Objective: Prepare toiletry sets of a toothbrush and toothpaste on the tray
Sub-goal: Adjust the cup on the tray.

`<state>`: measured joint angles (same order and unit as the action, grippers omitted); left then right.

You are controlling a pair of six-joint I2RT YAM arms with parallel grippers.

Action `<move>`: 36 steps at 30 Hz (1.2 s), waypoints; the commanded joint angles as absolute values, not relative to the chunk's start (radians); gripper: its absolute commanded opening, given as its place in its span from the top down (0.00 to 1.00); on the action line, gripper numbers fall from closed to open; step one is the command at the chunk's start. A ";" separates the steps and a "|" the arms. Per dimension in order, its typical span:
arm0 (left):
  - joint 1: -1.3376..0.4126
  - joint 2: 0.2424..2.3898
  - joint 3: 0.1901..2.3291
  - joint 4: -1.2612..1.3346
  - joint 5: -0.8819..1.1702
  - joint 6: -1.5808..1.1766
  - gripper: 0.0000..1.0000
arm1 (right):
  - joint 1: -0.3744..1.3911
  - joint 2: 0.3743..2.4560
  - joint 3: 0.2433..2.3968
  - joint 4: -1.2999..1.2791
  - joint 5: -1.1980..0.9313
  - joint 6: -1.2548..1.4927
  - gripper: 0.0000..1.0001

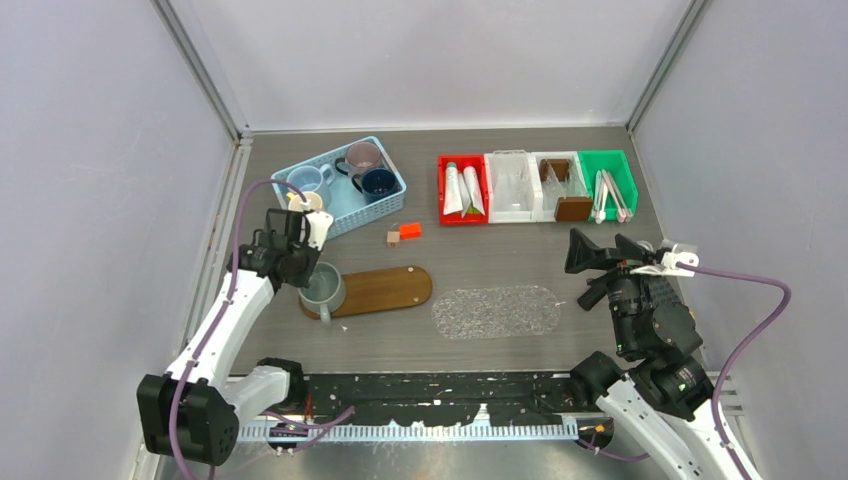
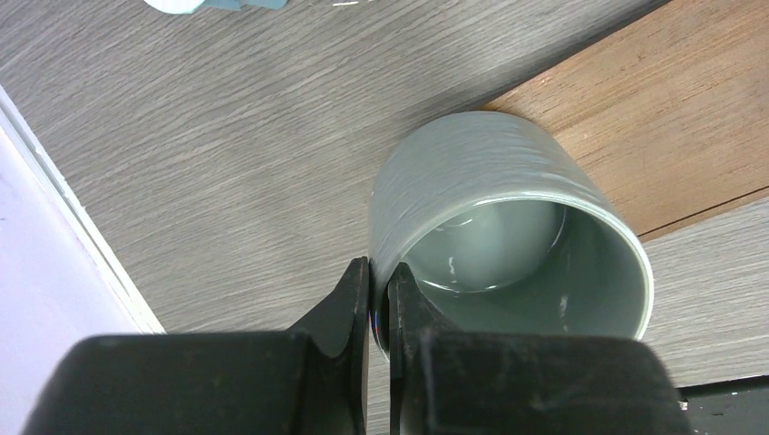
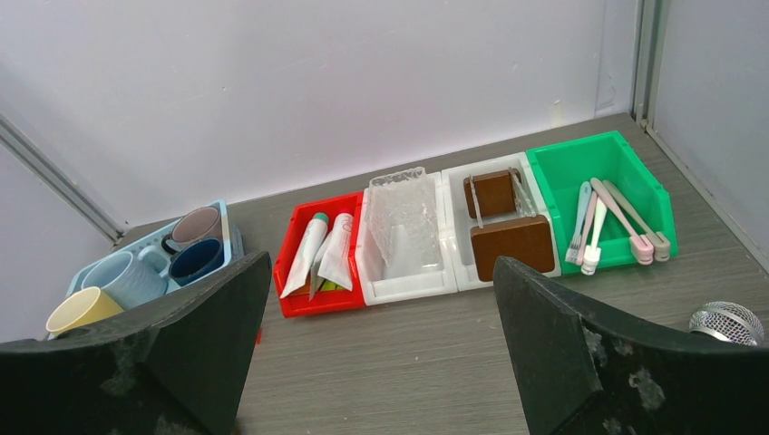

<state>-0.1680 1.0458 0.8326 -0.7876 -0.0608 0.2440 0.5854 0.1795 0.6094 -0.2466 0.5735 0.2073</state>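
Note:
A grey-green mug (image 1: 323,288) (image 2: 490,181) is at the left end of the wooden tray (image 1: 385,290) (image 2: 671,118). My left gripper (image 1: 305,262) (image 2: 379,299) is shut on the mug's wall, one finger inside the rim and one outside. White toothpaste tubes (image 1: 462,188) (image 3: 322,254) lie in a red bin. Toothbrushes (image 1: 610,195) (image 3: 612,217) lie in a green bin. My right gripper (image 1: 607,250) (image 3: 379,272) hangs open over the table in front of the bins, with nothing between its fingers.
A blue basket (image 1: 340,215) (image 3: 227,217) at the back left holds several more mugs. Two white bins (image 1: 510,185) with clear packaging and brown blocks stand between the red and green bins. A clear oval tray (image 1: 497,312) lies mid-table. Small orange and brown blocks (image 1: 403,233) sit behind the wooden tray.

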 commanded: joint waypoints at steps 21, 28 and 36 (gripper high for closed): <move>-0.163 1.045 0.878 -0.764 -0.078 0.288 0.28 | 0.603 0.241 0.623 -0.219 0.563 0.194 0.00; -0.163 0.998 0.987 -0.834 -0.071 0.222 0.04 | 0.603 0.349 0.683 -0.277 0.559 0.215 0.00; -0.163 0.955 1.104 -0.990 -0.102 -0.107 0.00 | 0.603 0.509 0.794 -0.370 0.574 0.231 0.00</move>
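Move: The grey cup, standing on the left end of the wooden tray, is already pinched by its rim in the left hand; its middle lies about 4 cm to the right, 1 cm back and 4 cm below. The tray's middle is some 11 cm right and 2 cm back, the mug basket about 19 cm ahead and 6 cm right, its yellow mug 14 cm straight ahead. From the right hand, the cup lies roughly 50 cm left, 2 cm ahead and 24 cm lower. The cup's rim is held almost in place at first, then let go as the left fingers spread from nearly shut to fully open. Only then does the left hand rise clear, about 8 cm up, quickening, while its fingers tip up some 10 degrees towards forward. The right hand, empty and wide open, meanwhile eases about 5 cm forward and left, sinking a little and tipping down. ##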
